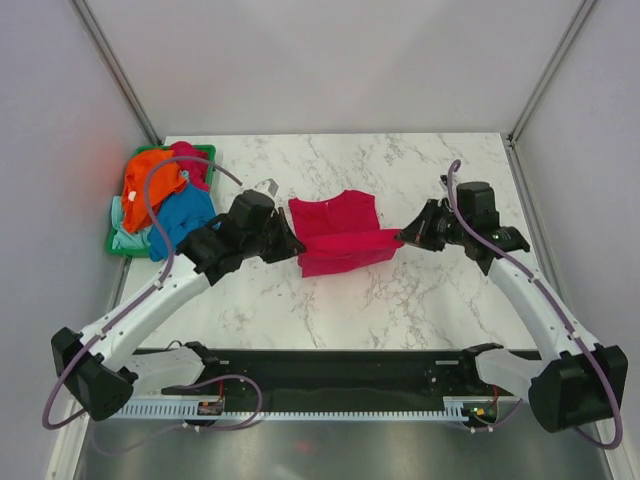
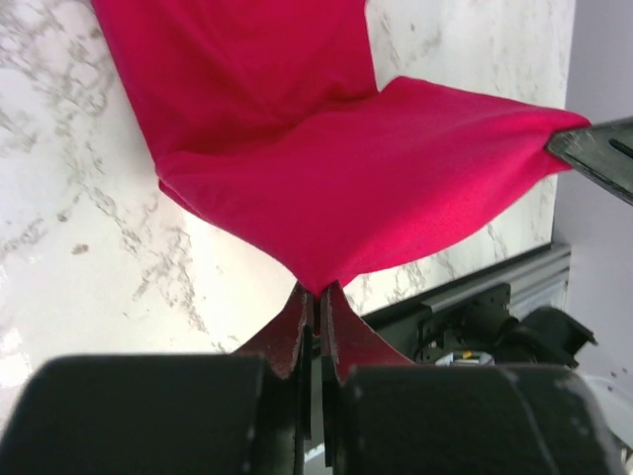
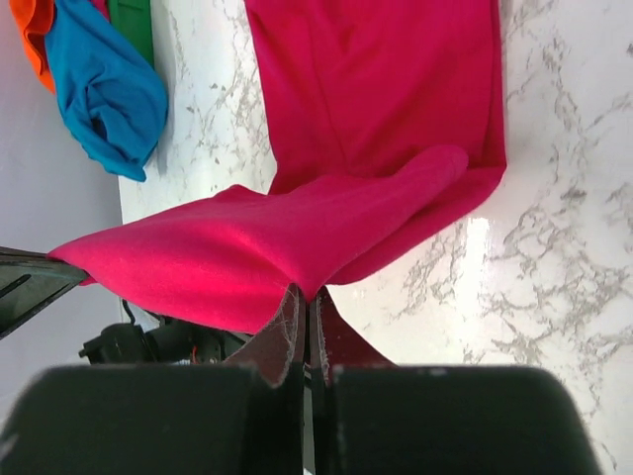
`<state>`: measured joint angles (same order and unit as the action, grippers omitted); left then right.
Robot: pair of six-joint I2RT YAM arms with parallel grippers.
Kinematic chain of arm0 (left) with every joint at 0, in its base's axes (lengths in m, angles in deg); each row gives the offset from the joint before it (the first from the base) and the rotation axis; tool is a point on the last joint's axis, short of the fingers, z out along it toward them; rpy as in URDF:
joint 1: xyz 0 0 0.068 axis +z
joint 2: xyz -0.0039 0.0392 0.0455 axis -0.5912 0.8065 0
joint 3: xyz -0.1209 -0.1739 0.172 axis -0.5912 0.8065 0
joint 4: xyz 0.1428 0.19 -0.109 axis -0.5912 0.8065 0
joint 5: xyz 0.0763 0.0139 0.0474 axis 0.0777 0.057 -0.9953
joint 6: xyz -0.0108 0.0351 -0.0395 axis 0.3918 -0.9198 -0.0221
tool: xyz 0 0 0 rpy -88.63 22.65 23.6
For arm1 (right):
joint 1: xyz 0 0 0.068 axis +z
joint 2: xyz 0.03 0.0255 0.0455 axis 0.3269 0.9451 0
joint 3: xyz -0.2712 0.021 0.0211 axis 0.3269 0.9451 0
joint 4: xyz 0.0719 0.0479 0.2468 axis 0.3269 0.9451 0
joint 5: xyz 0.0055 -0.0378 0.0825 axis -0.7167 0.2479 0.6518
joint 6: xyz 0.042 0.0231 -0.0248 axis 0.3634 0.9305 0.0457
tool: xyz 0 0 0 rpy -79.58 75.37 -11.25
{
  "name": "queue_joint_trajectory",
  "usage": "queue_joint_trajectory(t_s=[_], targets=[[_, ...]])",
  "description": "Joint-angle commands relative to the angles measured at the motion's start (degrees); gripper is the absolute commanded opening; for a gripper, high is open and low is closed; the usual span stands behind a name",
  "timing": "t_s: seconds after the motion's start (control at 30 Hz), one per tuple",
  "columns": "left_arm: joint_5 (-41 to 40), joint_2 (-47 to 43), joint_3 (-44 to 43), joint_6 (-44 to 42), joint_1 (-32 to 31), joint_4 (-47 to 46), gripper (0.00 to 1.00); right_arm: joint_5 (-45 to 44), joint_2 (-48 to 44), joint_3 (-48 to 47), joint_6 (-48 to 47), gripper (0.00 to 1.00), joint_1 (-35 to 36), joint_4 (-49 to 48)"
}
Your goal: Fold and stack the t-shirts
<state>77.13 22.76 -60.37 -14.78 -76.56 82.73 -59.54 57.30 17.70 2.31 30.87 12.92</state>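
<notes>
A magenta-red t-shirt (image 1: pixel 338 232) lies mid-table, its near part lifted and stretched between both grippers. My left gripper (image 1: pixel 298 247) is shut on the shirt's left near corner (image 2: pixel 318 282). At the opposite end my right gripper (image 1: pixel 404 238) is shut on the right near corner (image 3: pixel 315 290). The far half of the shirt (image 2: pixel 237 69) rests flat on the marble. Orange (image 1: pixel 152 172), blue (image 1: pixel 183 215) and pale mint (image 1: pixel 130 240) t-shirts are heaped in the green basket (image 1: pixel 205 152) at the back left.
The blue shirt (image 3: pixel 104 89) spills over the basket's edge onto the marble table (image 1: pixel 420 170). Grey walls close in the left, right and far sides. A black rail with cables (image 1: pixel 330 375) runs along the near edge between the arm bases.
</notes>
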Motion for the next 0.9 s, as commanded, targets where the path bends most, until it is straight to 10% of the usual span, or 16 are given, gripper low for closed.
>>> queue_joint_trajectory(t_s=[0.0,0.43,0.7,0.8,0.87], targets=[[-1.77,4.42,-4.79,-3.84,3.31,3.22,0.02,-3.89,5.06,-6.31,-2.21,0.00,-0.28,1.24],[9.91,23.22,-15.86,-8.85,17.80,1.90,0.02,-5.30,29.85,-23.80,-4.84,0.00,-0.28,-0.78],[19.57,54.46,-36.67,-10.18,27.03,2.78,0.07,-2.49,59.37,-50.93,-2.74,0.02,-1.51,-0.18],[28.97,70.27,-50.98,-9.74,29.76,8.97,0.45,-2.21,72.90,-70.60,-2.82,0.88,-1.77,7.01],[28.56,75.60,-63.26,-9.74,30.73,13.05,0.48,-2.22,79.05,-81.53,-2.74,0.98,-2.12,9.40]])
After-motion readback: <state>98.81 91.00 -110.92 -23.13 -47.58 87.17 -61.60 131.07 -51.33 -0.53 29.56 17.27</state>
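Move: The left gripper holds one near corner of the red t-shirt. The spread half's far left corner, where it goes, lies about 25 cm ahead, 4 cm left and 21 cm below; the near fold's middle is some 7 cm ahead and 9 cm right, and the blue t-shirt about 20 cm ahead and 30 cm left. From the right gripper, holding the other corner, the far right corner lies roughly 21 cm ahead, 3 cm left and 19 cm down. Swing both grippers forward together, the held edge stretched between them, to carry it over the lying half to its far edge, nearly level at first, then speeding up and sinking: the left about 27 cm out and 15 cm down while tipping downward, the right nearly 30 cm out and 10 cm down. Still travelling, open both at the end, the left halfway, the right almost wide, and let the cloth go above the table. ##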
